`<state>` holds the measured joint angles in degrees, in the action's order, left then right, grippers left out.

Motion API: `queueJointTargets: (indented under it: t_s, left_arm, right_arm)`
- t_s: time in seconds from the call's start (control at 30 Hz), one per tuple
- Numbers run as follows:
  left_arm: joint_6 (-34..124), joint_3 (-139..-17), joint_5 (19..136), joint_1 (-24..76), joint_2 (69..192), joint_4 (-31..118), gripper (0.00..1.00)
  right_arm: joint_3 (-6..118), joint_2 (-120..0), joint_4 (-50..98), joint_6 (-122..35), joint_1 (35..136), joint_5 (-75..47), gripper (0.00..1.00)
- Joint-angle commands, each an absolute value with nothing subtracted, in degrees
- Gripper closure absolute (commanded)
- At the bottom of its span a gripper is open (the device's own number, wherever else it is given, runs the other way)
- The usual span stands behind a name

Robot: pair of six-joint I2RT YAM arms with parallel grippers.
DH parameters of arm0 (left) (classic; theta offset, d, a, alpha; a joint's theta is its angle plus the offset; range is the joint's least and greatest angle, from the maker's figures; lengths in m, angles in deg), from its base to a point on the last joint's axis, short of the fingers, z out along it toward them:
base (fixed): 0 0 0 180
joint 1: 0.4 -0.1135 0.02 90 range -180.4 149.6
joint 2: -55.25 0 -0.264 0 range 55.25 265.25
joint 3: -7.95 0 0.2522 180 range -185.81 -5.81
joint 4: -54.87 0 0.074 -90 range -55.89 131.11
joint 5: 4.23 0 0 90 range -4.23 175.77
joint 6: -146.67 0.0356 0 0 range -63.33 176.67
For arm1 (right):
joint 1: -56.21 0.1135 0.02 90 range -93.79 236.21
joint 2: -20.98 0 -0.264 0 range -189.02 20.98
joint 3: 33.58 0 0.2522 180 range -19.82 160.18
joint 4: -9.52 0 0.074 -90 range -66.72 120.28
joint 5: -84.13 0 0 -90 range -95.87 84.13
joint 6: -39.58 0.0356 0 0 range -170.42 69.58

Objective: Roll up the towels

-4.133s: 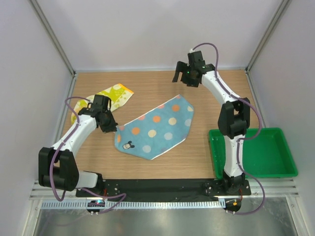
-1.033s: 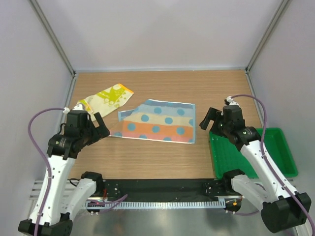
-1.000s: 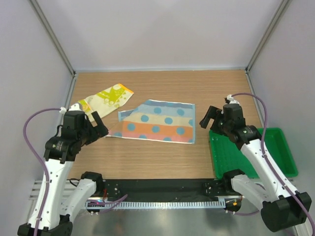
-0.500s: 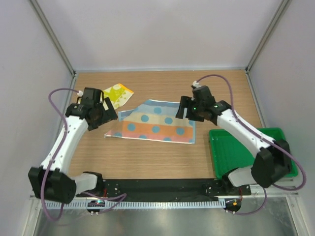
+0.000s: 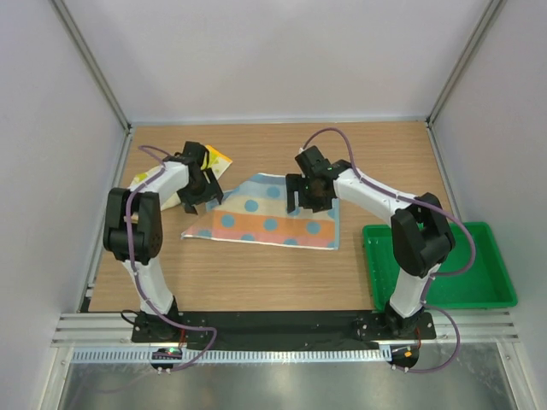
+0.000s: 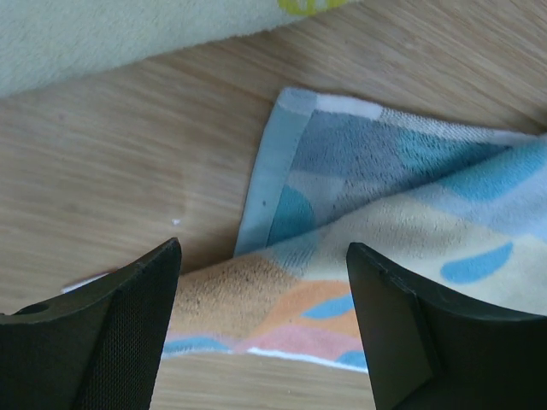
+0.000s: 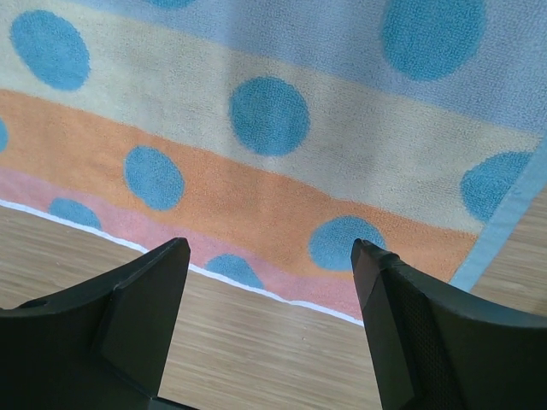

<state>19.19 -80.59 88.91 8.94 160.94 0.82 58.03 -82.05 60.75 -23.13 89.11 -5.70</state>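
One towel (image 5: 272, 215), striped blue, cream, orange and pink with blue dots, lies flat mid-table, its left corner (image 6: 342, 213) folded over. The yellow-and-orange corner of the other towel (image 5: 216, 157) and much of its pale part show around the left arm, and its pale edge (image 6: 128, 34) lies beyond the bare wood. My left gripper (image 5: 198, 196) hovers open over the folded left corner, the fingers (image 6: 111, 333) apart with cloth between them, untouched. My right gripper (image 5: 308, 203) hangs open over the right part, its fingers (image 7: 128, 316) straddling the white near edge (image 7: 256, 286).
A green plastic tray (image 5: 487, 295) sits at the right front beside the right arm's base. Grey walls and metal posts enclose the wooden table (image 5: 256, 273) on three sides.
Both arms have swung from either side in over the striped towel, left to its left corner, right to its right part. The towels have not moved in the last second.
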Motion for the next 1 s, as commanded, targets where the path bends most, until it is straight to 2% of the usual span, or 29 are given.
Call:
queueJointTargets:
  t_s: [0.0, 0.13, 0.3, 0.4, 0.43, 0.5, 0.53, 0.6, 0.63, 0.7, 0.97]
  left_arm:
    - [18.52, -84.73, 89.11, 8.65, 162.73, 5.25, 0.21]
    - [19.05, -87.10, 90.51, 8.74, 167.56, 5.60, 0.25]
    - [20.02, -88.95, 91.49, 8.65, 170.65, 6.04, 0.35]
    - [20.10, -89.65, 91.05, 8.56, 172.23, 6.57, 0.49]
    - [20.19, -90.00, 90.96, 8.56, 172.58, 6.74, 0.57]
    - [20.37, -90.27, 90.78, 8.57, 173.20, 6.83, 0.68]
    - [20.37, -90.70, 90.70, 8.65, 173.38, 6.92, 0.78]
    - [20.63, -90.88, 90.78, 8.48, 173.29, 6.66, 0.86]
    - [20.89, -91.23, 90.87, 8.56, 173.03, 6.39, 0.94]
    - [21.24, -92.20, 91.92, 8.39, 172.33, 5.08, 1.00]
    - [24.40, -94.31, 97.98, 6.81, 167.58, 1.38, 1.00]
  right_arm:
    - [57.10, -80.63, 60.81, -24.84, 89.43, -4.55, 0.16]
    - [55.51, -80.01, 60.28, -25.37, 89.43, -4.55, 0.16]
    - [54.02, -79.57, 59.67, -25.90, 89.60, -5.08, 0.16]
    - [51.74, -79.31, 58.53, -25.72, 89.78, -5.16, 0.16]
    - [50.94, -79.31, 58.09, -25.46, 89.87, -7.08, 0.16]
    - [48.40, -79.31, 57.04, -25.19, 89.78, -7.62, 0.16]
    - [47.34, -79.31, 56.51, -25.02, 89.87, -7.71, 0.16]
    - [44.28, -79.22, 55.11, -24.93, 89.78, -7.80, 0.16]
    - [43.47, -79.13, 54.75, -25.10, 89.87, -7.37, 0.16]
    - [41.37, -78.96, 54.57, -25.71, 89.78, -6.14, 0.16]
    - [35.39, -76.59, 54.22, -26.51, 89.87, -2.71, 0.16]
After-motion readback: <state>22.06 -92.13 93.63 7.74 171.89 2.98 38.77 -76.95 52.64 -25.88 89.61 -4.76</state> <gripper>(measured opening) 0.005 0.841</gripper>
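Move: For the left hand, the dotted towel's far left corner is about 7 cm ahead, in line and 3 cm below. The yellow-white towel's middle lies some 10 cm ahead and 7 cm left; the dotted towel's near left corner is 4 cm back and 6 cm left. From the right hand, the near hem is roughly 9 cm back, 3 cm right and 7 cm below, and the near right corner 9 cm back and 10 cm right. The left fingers close fully on the dotted towel's far left corner after sliding forward about 6 cm and down a couple, then ease left and slightly up. The right hand, fingers staying open, sinks some 6 cm while drawing back as far and drifting right towards the near hem, ending with its fingertips down on the cloth just short of it. ##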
